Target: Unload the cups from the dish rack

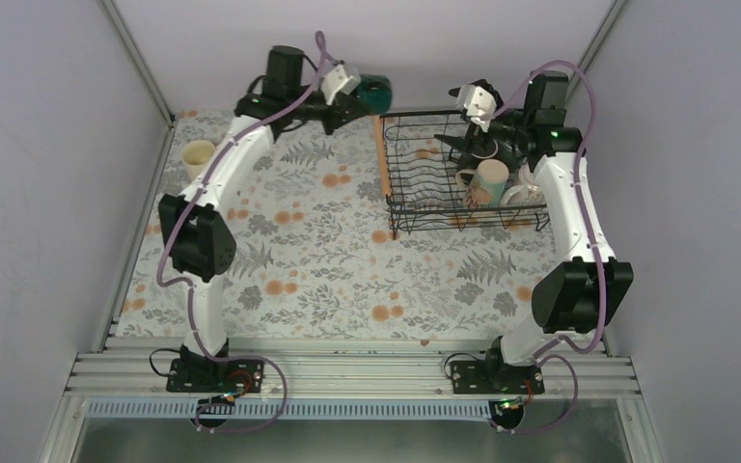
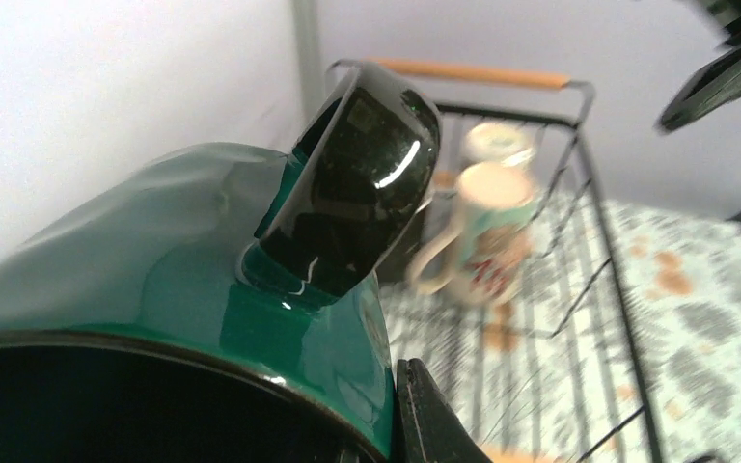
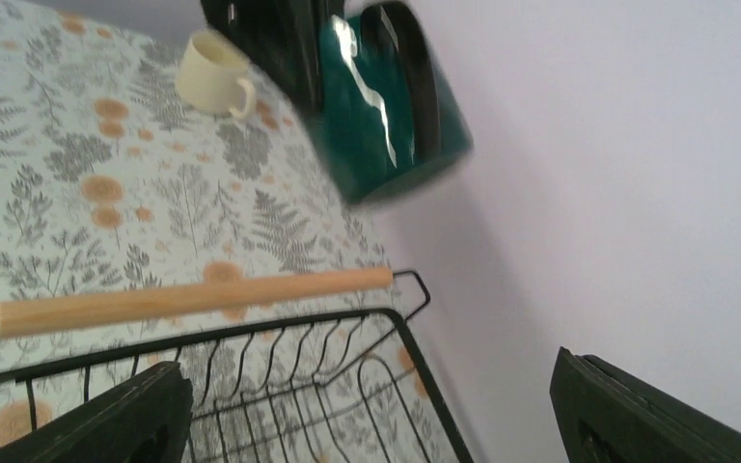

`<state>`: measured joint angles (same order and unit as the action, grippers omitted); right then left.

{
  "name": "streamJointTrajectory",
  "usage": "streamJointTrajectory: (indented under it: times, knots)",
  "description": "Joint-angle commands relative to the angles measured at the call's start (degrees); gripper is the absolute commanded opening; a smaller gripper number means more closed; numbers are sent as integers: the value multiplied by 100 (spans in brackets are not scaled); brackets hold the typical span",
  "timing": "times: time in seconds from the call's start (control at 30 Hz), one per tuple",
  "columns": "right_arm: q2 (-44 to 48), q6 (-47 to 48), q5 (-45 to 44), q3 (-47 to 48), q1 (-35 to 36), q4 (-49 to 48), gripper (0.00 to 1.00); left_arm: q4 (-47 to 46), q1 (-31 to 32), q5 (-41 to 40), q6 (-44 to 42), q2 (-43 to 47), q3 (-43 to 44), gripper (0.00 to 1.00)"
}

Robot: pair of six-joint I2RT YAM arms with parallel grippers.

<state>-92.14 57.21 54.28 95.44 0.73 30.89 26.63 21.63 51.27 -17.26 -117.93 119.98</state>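
My left gripper (image 1: pixel 359 90) is shut on a dark green mug (image 1: pixel 376 93) and holds it in the air left of the dish rack's far corner. In the left wrist view one finger (image 2: pixel 432 417) presses the mug's wall (image 2: pixel 203 251) below its handle. The black wire dish rack (image 1: pixel 391 166) stands at the far right. It holds a mint-and-pink mug (image 1: pixel 489 181), a white patterned mug (image 1: pixel 525 193) and a dark one partly hidden by my right arm. My right gripper (image 1: pixel 455 120) is open and empty above the rack's far end (image 3: pixel 251 333).
A cream mug (image 1: pixel 198 154) stands upright on the floral cloth at the far left, also in the right wrist view (image 3: pixel 212 72). The rack's wooden handles (image 3: pixel 193 297) run along its short sides. The back wall is close behind both grippers.
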Motion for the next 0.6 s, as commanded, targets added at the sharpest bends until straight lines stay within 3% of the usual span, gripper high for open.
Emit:
streamJointTrajectory:
  times: [0.0,0.27,0.57]
  knots:
    - [-9,473,-753,340,41,876,96,1320,-487,-990,-1641,685,454,2]
    - [-590,429,-1680,1029,46,1488,97,2818,-1062,-2717,-3458,625,755,2]
    - [-1272,865,-2883,1558,47,2225,98,3010,-1255,-4571,-4441,461,-243,2]
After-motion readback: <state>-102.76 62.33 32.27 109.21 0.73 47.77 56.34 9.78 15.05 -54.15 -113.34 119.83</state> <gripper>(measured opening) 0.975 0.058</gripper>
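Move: My left hand already holds the green cup high up, bound for the table by the cream cup. The cream cup stands about 44 cm to its left, 6 cm farther out and 29 cm lower; the rack's left handle is some 6 cm to its right, 3 cm ahead and 22 cm below. From my empty right hand, the dark cup lies about 8 cm ahead, 12 cm right and 28 cm down, with the floral mug some 14 cm right, 2 cm back, equally low. I swing the green cup about 20 cm left, away from the rack towards the cream cup, keeping my left grip shut and tipping the fingers down some 45 degrees, and only in the second half start sinking, about 8 cm. Meanwhile my right hand, still wide open, eases forward, down and right, roughly 5 cm each way, towards the dark cup, its fingers dipping and turning a little clockwise. ##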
